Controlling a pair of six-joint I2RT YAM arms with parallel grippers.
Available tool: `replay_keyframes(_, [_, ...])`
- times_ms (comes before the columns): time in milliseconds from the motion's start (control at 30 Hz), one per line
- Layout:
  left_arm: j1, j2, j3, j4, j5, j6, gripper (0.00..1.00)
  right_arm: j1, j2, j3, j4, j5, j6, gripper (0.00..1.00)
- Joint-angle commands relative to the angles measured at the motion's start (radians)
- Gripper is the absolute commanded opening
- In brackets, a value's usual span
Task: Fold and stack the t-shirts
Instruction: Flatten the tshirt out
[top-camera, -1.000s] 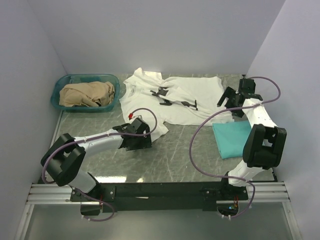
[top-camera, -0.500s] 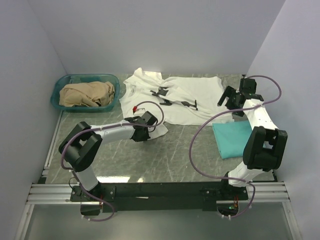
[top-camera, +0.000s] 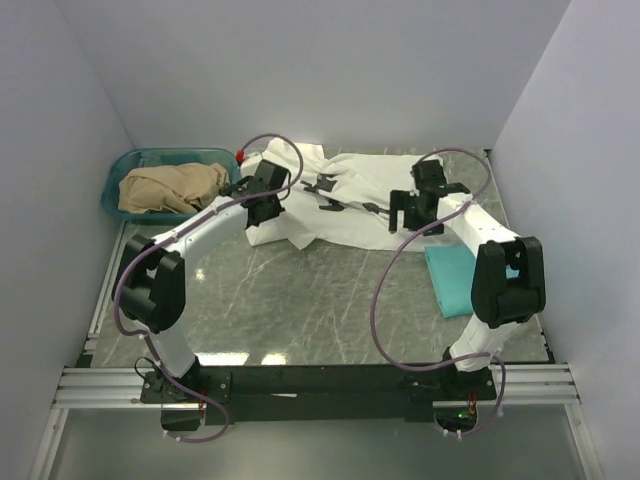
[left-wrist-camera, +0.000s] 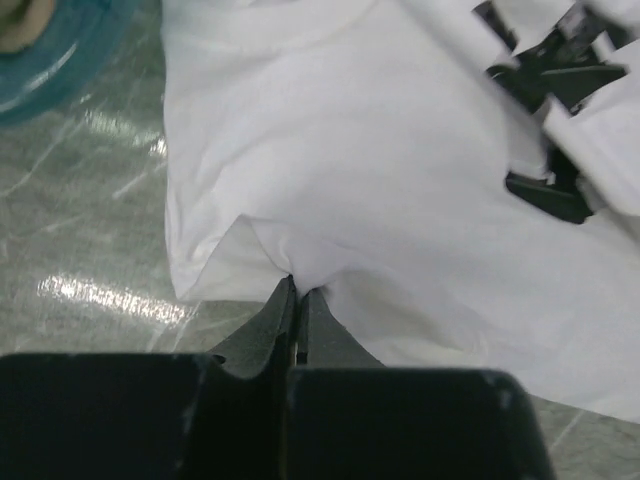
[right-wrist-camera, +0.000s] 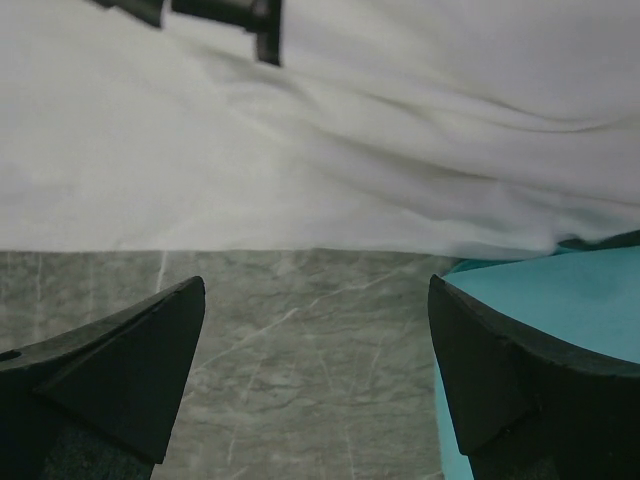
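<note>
The large white t-shirt (top-camera: 350, 195) with a black print lies spread at the back of the table. My left gripper (top-camera: 266, 203) is shut on a pinch of its cloth near the left side. The left wrist view shows the jaws (left-wrist-camera: 297, 287) closed on a white fold (left-wrist-camera: 400, 170). My right gripper (top-camera: 410, 215) is open and empty over the shirt's near right edge. In the right wrist view it (right-wrist-camera: 315, 350) hovers over bare table, with the white hem (right-wrist-camera: 350, 130) ahead. The folded teal-green t-shirt (top-camera: 455, 280) lies at the right and also shows in the right wrist view (right-wrist-camera: 540, 300).
A teal plastic basket (top-camera: 122, 165) holding tan cloth stands at the back left, close to my left gripper; its rim shows in the left wrist view (left-wrist-camera: 50, 50). Walls close in the back and both sides. Grey marble table (top-camera: 320, 300) lies between the arms.
My left gripper has moved from the shirt's near left corner up and left toward the basket, drawing white cloth with it. My right gripper has moved left from the far right to the shirt's right edge.
</note>
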Motion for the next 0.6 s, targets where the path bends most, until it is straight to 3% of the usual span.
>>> replay_keyframes(0, [0.045,-0.029,0.104,-0.012,0.003,0.044,0.01,0.062,0.0,0.01,-0.013,0.029,-0.026,0.98])
replay_keyframes(233, [0.106,-0.069,0.144,-0.027,-0.009,0.057,0.01,0.098,0.086,0.014,0.023,-0.016,0.0,0.98])
replay_keyframes(567, [0.147,-0.227,-0.027,-0.038,-0.063,0.012,0.01,0.148,0.178,0.049,0.048,-0.011,0.041,0.97])
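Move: My left hand, some 11 cm above the table, still pinches the white shirt's near-left edge; the teal basket's middle is about 24 cm left and 8 cm ahead, and the black print 9 cm right and 8 cm ahead. My open right hand aims at the shirt's near edge, about 5 cm left, 1 cm back and 8 cm below. The folded teal shirt lies 12 cm right of that hand and 8 cm back. I keep my left fingers shut on the white shirt and raise the edge about 7 cm while drawing it some 6 cm left towards the basket, going a little forward at first and then easing back. Meanwhile my right hand slides about 5 cm left and then sinks some 6 cm to the shirt's near edge, tipping down about 10 degrees, fingers staying wide open. ##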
